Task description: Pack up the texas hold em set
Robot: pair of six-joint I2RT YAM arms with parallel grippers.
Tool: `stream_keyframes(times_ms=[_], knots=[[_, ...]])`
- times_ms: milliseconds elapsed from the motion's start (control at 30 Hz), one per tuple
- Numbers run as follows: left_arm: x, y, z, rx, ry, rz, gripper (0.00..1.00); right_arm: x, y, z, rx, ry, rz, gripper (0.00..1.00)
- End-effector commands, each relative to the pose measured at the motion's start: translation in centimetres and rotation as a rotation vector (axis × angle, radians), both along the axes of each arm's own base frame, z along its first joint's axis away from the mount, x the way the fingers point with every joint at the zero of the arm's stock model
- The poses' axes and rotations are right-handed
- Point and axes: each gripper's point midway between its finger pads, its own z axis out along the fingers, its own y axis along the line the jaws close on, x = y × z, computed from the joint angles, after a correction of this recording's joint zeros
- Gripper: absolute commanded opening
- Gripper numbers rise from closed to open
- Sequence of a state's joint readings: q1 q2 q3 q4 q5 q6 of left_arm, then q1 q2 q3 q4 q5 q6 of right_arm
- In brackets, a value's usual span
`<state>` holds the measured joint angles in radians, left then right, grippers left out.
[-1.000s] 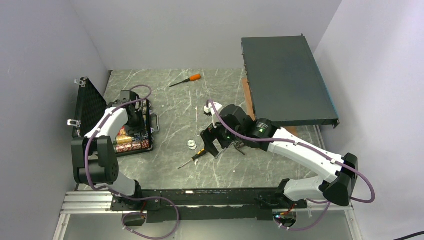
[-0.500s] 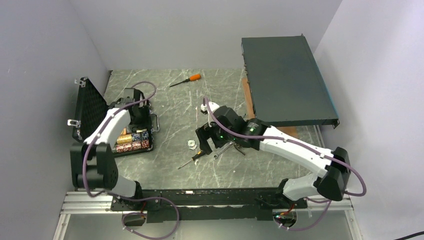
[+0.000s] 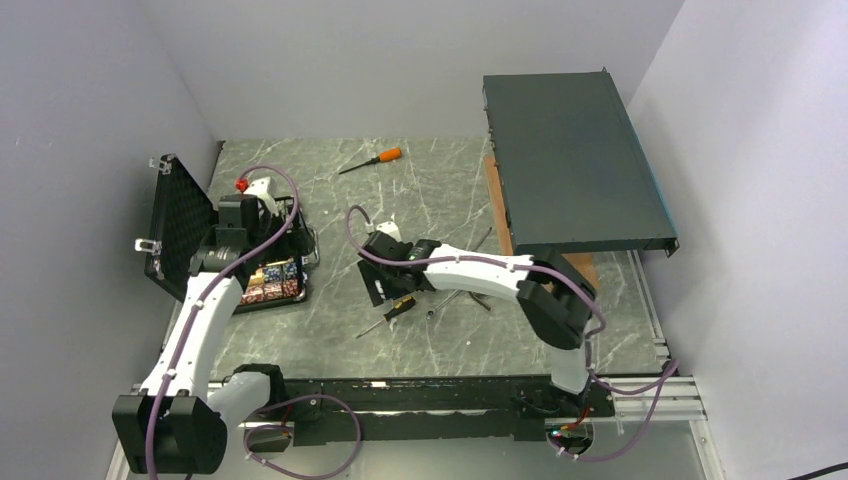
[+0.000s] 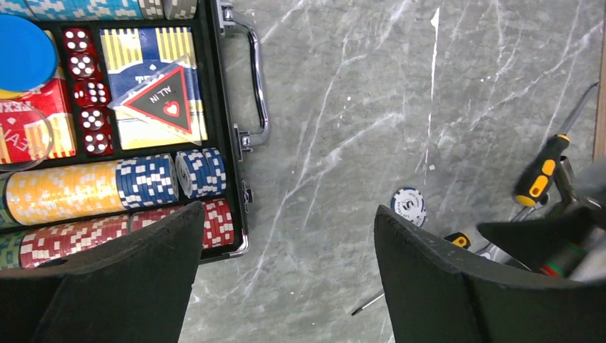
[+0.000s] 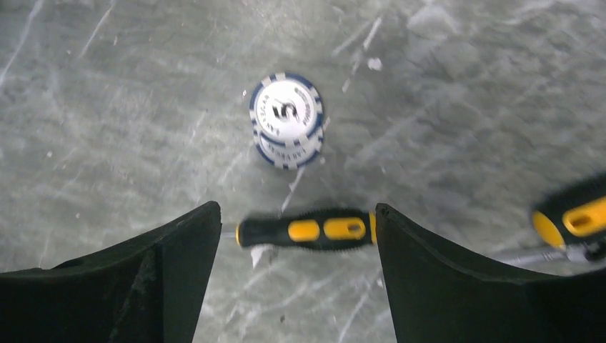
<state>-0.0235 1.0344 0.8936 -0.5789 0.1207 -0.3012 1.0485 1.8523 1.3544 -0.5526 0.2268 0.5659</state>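
Note:
The black case (image 3: pixel 300 292) lies open at the left, its foam lid (image 3: pixel 178 222) raised. The left wrist view shows rows of poker chips (image 4: pixel 86 189), red dice (image 4: pixel 86 93), card packs (image 4: pixel 154 86) and a blue disc (image 4: pixel 25 43) inside. My left gripper (image 4: pixel 287 214) hangs open above the case's right edge with nothing between its fingers. A small stack of white-and-blue chips (image 5: pixel 287 118) sits on the table just ahead of my right gripper (image 5: pixel 296 211), which is open. A yellow-handled screwdriver (image 5: pixel 307 229) lies on the table below, between its fingertips.
A large dark flat rack box (image 3: pixel 575 160) rests on a wooden board (image 3: pixel 492 195) at the back right. An orange-handled screwdriver (image 3: pixel 372 160) lies at the back. Metal tools (image 3: pixel 455 298) and the yellow-handled screwdriver (image 3: pixel 400 306) lie mid-table by the right arm.
My left gripper has lifted back from the case and opened wide. My right arm has swung left to the loose chip stack, its jaws a little narrower.

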Motion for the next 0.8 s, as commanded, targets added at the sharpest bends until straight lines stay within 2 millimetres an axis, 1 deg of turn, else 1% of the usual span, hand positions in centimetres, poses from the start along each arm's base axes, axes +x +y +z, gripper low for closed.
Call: stream_keyframes(times_ms=[0,133,233,400,533,767], knots=[[0.2,-0.8,2.1,-0.024,-0.097,-0.043,0.89,2.5,3.4,0.3,0.055,-0.059,0.019,0.8],[0.1,-1.0,2.3,-0.035,-0.104,-0.052,0.9,3.2,4.1,-1.6,0.011,-0.066,0.064,0.8],[0.0,-1.3,2.4,-0.048,-0.105,-0.064,0.9,3.7,4.5,-2.2,-0.01,-0.075,0.084,0.79],[-0.1,-1.4,2.6,-0.051,-0.107,-0.069,0.9,4.3,3.9,-3.4,-0.076,-0.085,0.076,0.71],[-0.2,-1.5,2.7,-0.054,-0.11,-0.071,0.9,4.4,3.8,-3.9,-0.083,-0.08,0.077,0.64],[-0.2,-1.6,2.7,-0.055,-0.109,-0.076,0.9,4.8,2.9,-4.9,-0.087,-0.062,0.065,0.57]])
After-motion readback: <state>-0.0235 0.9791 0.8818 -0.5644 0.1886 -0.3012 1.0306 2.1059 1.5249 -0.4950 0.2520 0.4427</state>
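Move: The two overlapping white-and-blue poker chips on the table lie about 4 cm ahead of the open right hand, 3 cm to its left and 6 cm below it. The handle of the near black-and-yellow screwdriver is almost straight beneath that hand, at the same depth as the chips. The wrench's middle is some 11 cm to the hand's right and 2 cm ahead. From the left hand the chips lie roughly 19 cm to the right, 3 cm back and 17 cm below. The right hand sinks about 5 cm while reaching forward and to its left, off the screwdriver handle and down over the two overlapping chips. Most of the drop comes early, then it eases forward low over the table as the fingers close from wide to a bit over half open, ending with a finger on each side of the chips, a grip not yet seen. ##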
